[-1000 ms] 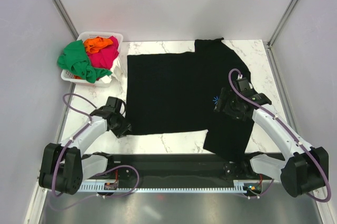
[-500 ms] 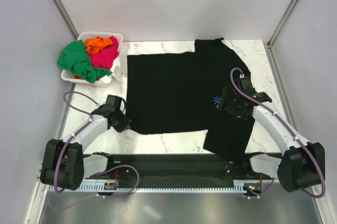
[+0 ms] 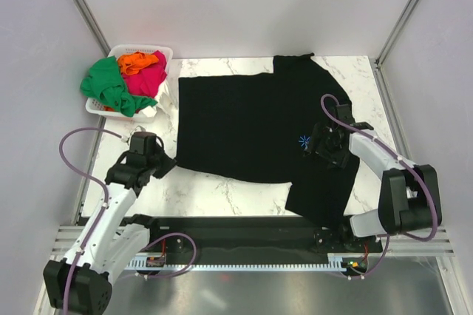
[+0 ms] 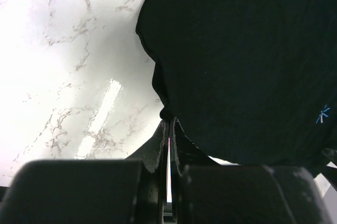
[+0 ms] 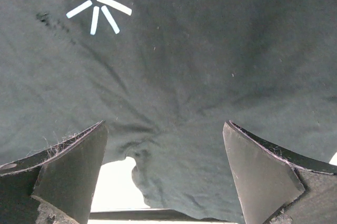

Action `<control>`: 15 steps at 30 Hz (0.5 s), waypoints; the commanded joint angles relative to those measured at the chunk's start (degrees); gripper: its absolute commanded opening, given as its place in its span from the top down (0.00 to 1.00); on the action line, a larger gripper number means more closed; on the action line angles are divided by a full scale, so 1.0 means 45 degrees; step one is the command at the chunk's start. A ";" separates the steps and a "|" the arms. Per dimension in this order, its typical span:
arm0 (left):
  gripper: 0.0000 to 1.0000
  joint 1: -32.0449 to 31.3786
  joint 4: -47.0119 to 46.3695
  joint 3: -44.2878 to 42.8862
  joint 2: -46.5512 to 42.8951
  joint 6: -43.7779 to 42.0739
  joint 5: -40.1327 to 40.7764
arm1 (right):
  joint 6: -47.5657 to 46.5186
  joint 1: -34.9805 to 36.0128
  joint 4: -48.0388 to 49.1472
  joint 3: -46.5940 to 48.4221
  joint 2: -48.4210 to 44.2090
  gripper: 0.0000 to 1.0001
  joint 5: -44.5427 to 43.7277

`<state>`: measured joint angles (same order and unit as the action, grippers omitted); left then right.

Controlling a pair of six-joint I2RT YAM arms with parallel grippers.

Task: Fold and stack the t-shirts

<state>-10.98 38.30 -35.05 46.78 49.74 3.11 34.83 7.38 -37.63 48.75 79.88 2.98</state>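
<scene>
A large black t-shirt (image 3: 244, 126) lies spread on the marble table, a sleeve on its right part sticking out toward the near edge. My left gripper (image 3: 164, 163) is shut on the shirt's near-left corner; in the left wrist view the fingertips (image 4: 168, 124) pinch the black t-shirt (image 4: 242, 61) at its edge, and the hem there slants up off the table. My right gripper (image 3: 324, 149) is open low over the shirt beside a small blue star print (image 3: 304, 140). The right wrist view shows wrinkled cloth (image 5: 210, 66) between the spread fingers (image 5: 79, 155). Green (image 3: 107, 86), orange (image 3: 134, 61) and pink-red (image 3: 151, 75) tees are heaped in the basket.
A white slotted basket (image 3: 164, 52) stands at the table's far left corner. Grey walls and metal posts close in the table on three sides. Bare marble (image 3: 222, 197) shows between the shirt's near hem and the arms' black base rail (image 3: 236, 230).
My left gripper closed on the shirt's near-left corner and the left arm rose and drew back, pulling that corner up so the hem slants. The right gripper stayed open and shifted slightly.
</scene>
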 commanded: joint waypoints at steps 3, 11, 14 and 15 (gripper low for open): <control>0.98 0.0038 0.0941 -0.0337 0.0384 -0.0330 0.0168 | -0.0220 -0.0038 0.0997 0.0572 0.1622 0.02 0.0332; 0.98 0.0058 0.0863 -0.0297 0.0423 -0.0251 0.0245 | -0.0533 -0.0136 0.1467 0.2909 0.5077 0.02 0.0683; 0.98 0.0135 0.0863 -0.0589 0.0618 -0.0524 0.0304 | -0.0883 -0.0136 0.1448 0.4839 0.6719 0.04 0.1445; 0.98 0.0194 0.0863 -0.0668 0.0677 -0.0602 0.0343 | -0.1271 -0.0116 0.1486 0.5391 0.7090 0.04 0.1717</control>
<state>-10.92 41.95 -35.62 49.15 49.58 2.98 32.86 6.90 -38.13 67.51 104.38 7.14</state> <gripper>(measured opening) 0.026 0.966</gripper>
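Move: The right hand hangs open about 4 cm over the lower right part of the black t-shirt; the blue star print lies some 7 cm ahead of it and 4 cm to its left. The shirt's tail, hanging past the near table edge, has its middle about 13 cm straight back from the hand. From the left hand, already shut on the shirt's near left corner, the star lies roughly 42 cm to the right, 8 cm ahead and 9 cm below. The right hand first sinks about 3 cm until its wide-open fingertips press on the black cloth, then sweeps forward some 7 cm with a slight drift left, staying low and speeding up towards the blue star as it drags the cloth along. Meanwhile the left hand keeps its pinch on the lifted near left corner and eases down and back by little more than a centimetre, its fingers tipping down about 5 degrees. ##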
